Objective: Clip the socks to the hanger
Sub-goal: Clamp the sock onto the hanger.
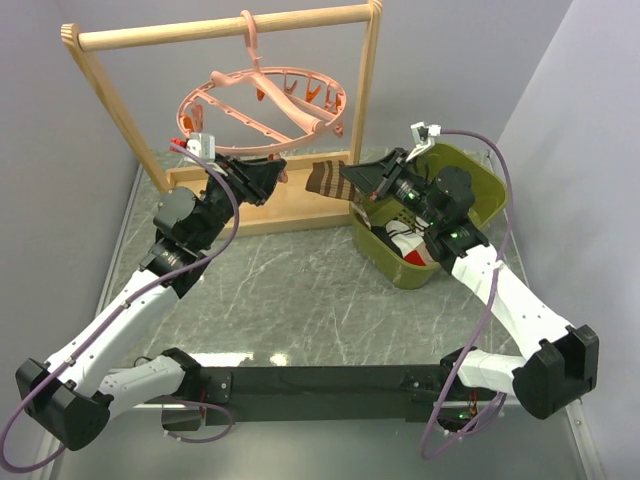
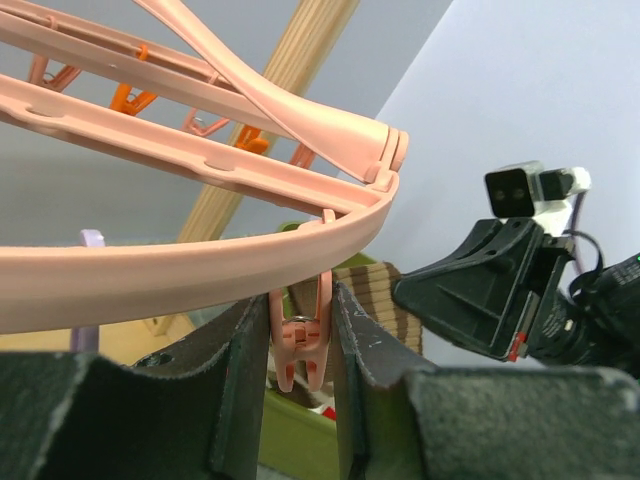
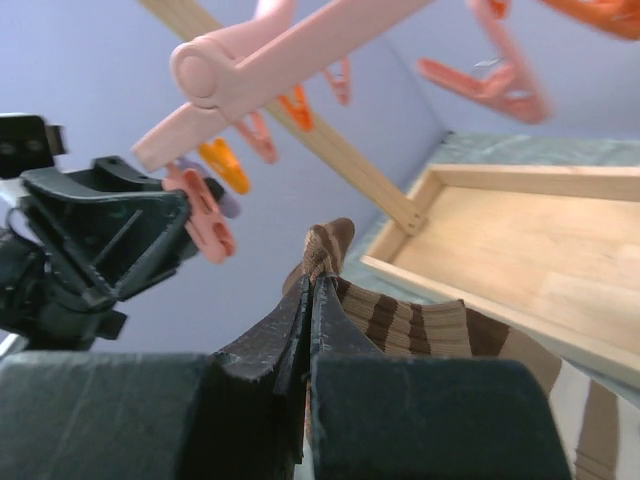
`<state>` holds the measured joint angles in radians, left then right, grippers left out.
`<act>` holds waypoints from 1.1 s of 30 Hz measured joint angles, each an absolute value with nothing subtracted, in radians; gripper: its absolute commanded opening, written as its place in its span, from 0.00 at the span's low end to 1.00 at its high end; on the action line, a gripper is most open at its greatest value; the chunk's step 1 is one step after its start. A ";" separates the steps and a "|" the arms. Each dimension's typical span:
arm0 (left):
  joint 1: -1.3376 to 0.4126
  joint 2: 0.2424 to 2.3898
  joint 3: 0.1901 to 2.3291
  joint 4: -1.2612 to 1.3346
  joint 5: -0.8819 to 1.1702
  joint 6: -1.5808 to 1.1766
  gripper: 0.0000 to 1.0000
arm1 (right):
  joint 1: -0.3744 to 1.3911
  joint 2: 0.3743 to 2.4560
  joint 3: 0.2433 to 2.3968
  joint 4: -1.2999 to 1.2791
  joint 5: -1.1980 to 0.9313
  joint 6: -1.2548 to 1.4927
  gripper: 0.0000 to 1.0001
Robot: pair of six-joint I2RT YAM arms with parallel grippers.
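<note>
The salmon-pink ring hanger (image 1: 265,100) hangs by its hook from the wooden rod. My left gripper (image 1: 272,178) reaches up under the ring's near rim (image 2: 200,260). Its jaws are shut on a small pink clip (image 2: 300,345) that hangs from the rim. My right gripper (image 1: 352,180) is shut on one end of a brown sock with tan stripes (image 1: 325,178), held in the air just right of the left gripper. In the right wrist view the sock (image 3: 420,325) drapes away from the pinched end, and the left wrist view shows it (image 2: 385,300) close behind the clip.
The light wooden rack (image 1: 230,30) stands at the back with its base tray (image 1: 300,205) below the grippers. An olive-green basket (image 1: 480,190) at the right holds white, black and red socks (image 1: 410,245). Orange and pink clips (image 3: 490,80) hang round the ring.
</note>
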<state>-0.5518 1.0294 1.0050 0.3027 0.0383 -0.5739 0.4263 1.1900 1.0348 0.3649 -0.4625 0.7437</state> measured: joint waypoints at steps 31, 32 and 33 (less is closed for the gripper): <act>-0.558 1.047 1.007 0.363 0.009 -0.728 0.18 | 0.538 1.305 1.035 0.697 -0.490 0.875 0.00; -0.558 1.048 1.007 0.363 0.009 -0.729 0.18 | 0.539 1.308 1.034 0.699 -0.491 0.875 0.00; -0.558 1.049 1.007 0.364 0.010 -0.730 0.18 | 0.541 1.309 1.033 0.701 -0.491 0.875 0.00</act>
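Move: My right hand already holds the striped sock; the pink clip it is bound for is about 12 cm to its left, 4 cm higher and a touch nearer my base. The hanger ring's middle is around 13 cm ahead, 16 cm left and 9 cm up; the green bin lies some 16 cm right, 5 cm ahead and 35 cm down. From my left hand, already on that clip, the sock is 9 cm right, 1 cm ahead and 6 cm below. I carry the sock with my shut right hand towards the pink clip, about 5 cm left while rising nearly 3 cm and drawing back 2 cm, swinging the fingers some 10 degrees counter-clockwise and rolling them a little, left side up. My left hand keeps squeezing the clip, lifts it about a centimetre and rolls it nearly 10 degrees, left side down. ##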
